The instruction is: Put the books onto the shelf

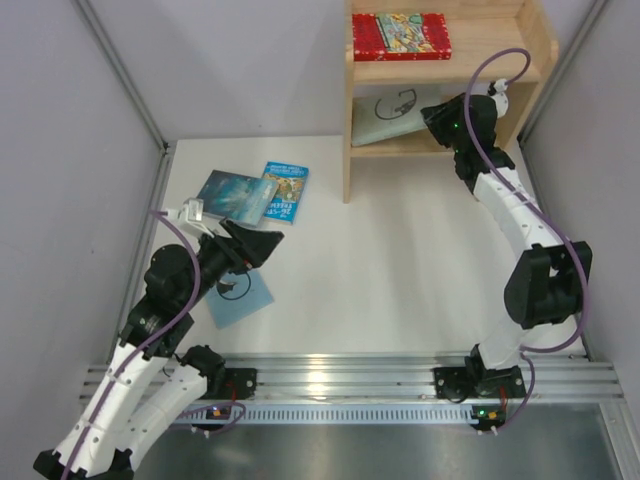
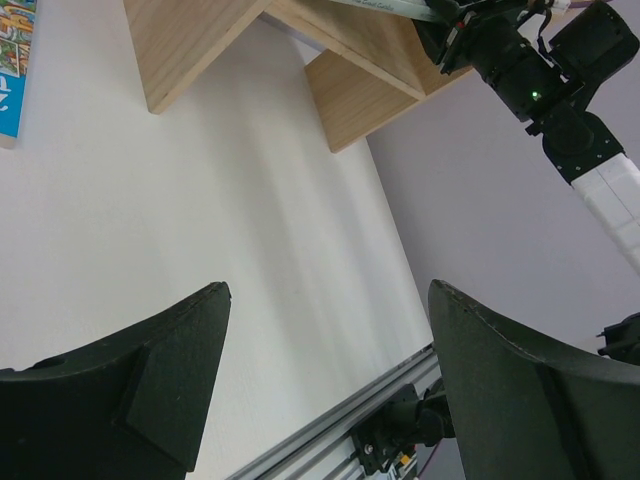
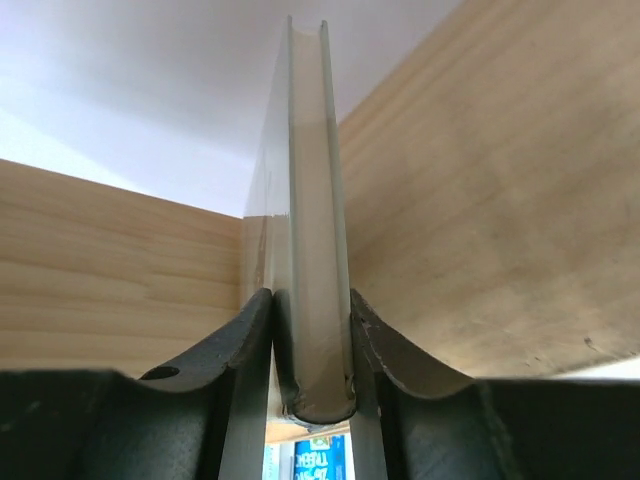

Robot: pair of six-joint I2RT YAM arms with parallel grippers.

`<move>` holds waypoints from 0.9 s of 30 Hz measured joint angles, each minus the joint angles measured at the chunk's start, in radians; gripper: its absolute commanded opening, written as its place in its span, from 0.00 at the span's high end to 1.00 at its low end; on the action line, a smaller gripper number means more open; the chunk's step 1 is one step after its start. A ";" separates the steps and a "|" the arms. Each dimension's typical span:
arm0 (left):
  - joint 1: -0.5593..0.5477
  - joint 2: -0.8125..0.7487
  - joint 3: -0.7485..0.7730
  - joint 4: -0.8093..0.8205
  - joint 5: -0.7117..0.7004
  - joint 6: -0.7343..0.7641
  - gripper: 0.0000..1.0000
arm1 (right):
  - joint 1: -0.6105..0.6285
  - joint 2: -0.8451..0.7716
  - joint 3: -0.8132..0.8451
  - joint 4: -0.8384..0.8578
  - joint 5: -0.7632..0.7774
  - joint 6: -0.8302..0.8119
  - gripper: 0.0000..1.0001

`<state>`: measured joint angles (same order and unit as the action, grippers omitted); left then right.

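The light wooden shelf (image 1: pixel 450 70) stands at the back right. A red book (image 1: pixel 400 35) lies flat on its top tier. On the lower tier, a pale blue-green book (image 1: pixel 393 117) rests tilted, and my right gripper (image 1: pixel 432 118) is shut on its edge. The right wrist view shows that book (image 3: pixel 315 230) edge-on between the pads of the right gripper (image 3: pixel 312 350). A dark teal book (image 1: pixel 232 193) and a bright blue book (image 1: pixel 285 190) lie on the table at the left. A second pale blue book (image 1: pixel 240 298) lies beneath my open, empty left gripper (image 1: pixel 262 243).
A shelf side panel (image 2: pixel 190 45) and the right arm (image 2: pixel 525 75) show in the left wrist view, beyond the white tabletop (image 2: pixel 200 220). Grey walls close in on both sides. A metal rail (image 1: pixel 340 375) runs along the near edge.
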<state>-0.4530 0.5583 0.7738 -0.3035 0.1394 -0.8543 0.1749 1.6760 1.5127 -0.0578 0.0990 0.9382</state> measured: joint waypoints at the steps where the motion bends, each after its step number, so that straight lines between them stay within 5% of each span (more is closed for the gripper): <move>1: 0.000 -0.003 0.000 -0.001 0.001 0.000 0.15 | 0.002 0.000 0.000 0.010 0.000 -0.006 0.72; 8: 0.000 -0.006 0.000 -0.005 0.001 -0.005 0.15 | 0.005 0.014 0.000 0.050 0.004 -0.056 0.67; 13: 0.000 0.003 0.000 -0.005 0.002 -0.007 0.15 | 0.004 0.043 0.000 0.073 0.024 -0.106 0.48; 27: 0.000 0.032 -0.007 0.006 0.005 -0.008 0.16 | -0.007 0.096 -0.023 0.089 0.033 -0.257 0.23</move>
<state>-0.4530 0.5903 0.7666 -0.2977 0.1444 -0.8619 0.1677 1.7718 1.4895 0.0311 0.1322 0.6807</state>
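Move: The right gripper pinches the pale green book by its right edge, held up off the lower shelf; the shelf's middle is about 6 cm below that hand and 3 cm ahead, level with it sideways. The book's own middle lies some 8 cm left, 3 cm ahead and 3 cm lower. The red book on the upper shelf sits about 9 cm left, 6 cm ahead, 20 cm above. From the left hand the lower shelf's middle is roughly 33 cm ahead, 35 cm right, 6 cm lower. Ease the right gripper about 2 cm forward to bring the book's raised right edge down towards the lower shelf, sinking some 5 cm while drifting slightly right. Meanwhile open the fingers from their pinch to wide and roll the wrist some 15 degrees, left side down, letting go of the book with one finger left close beside its right edge. ##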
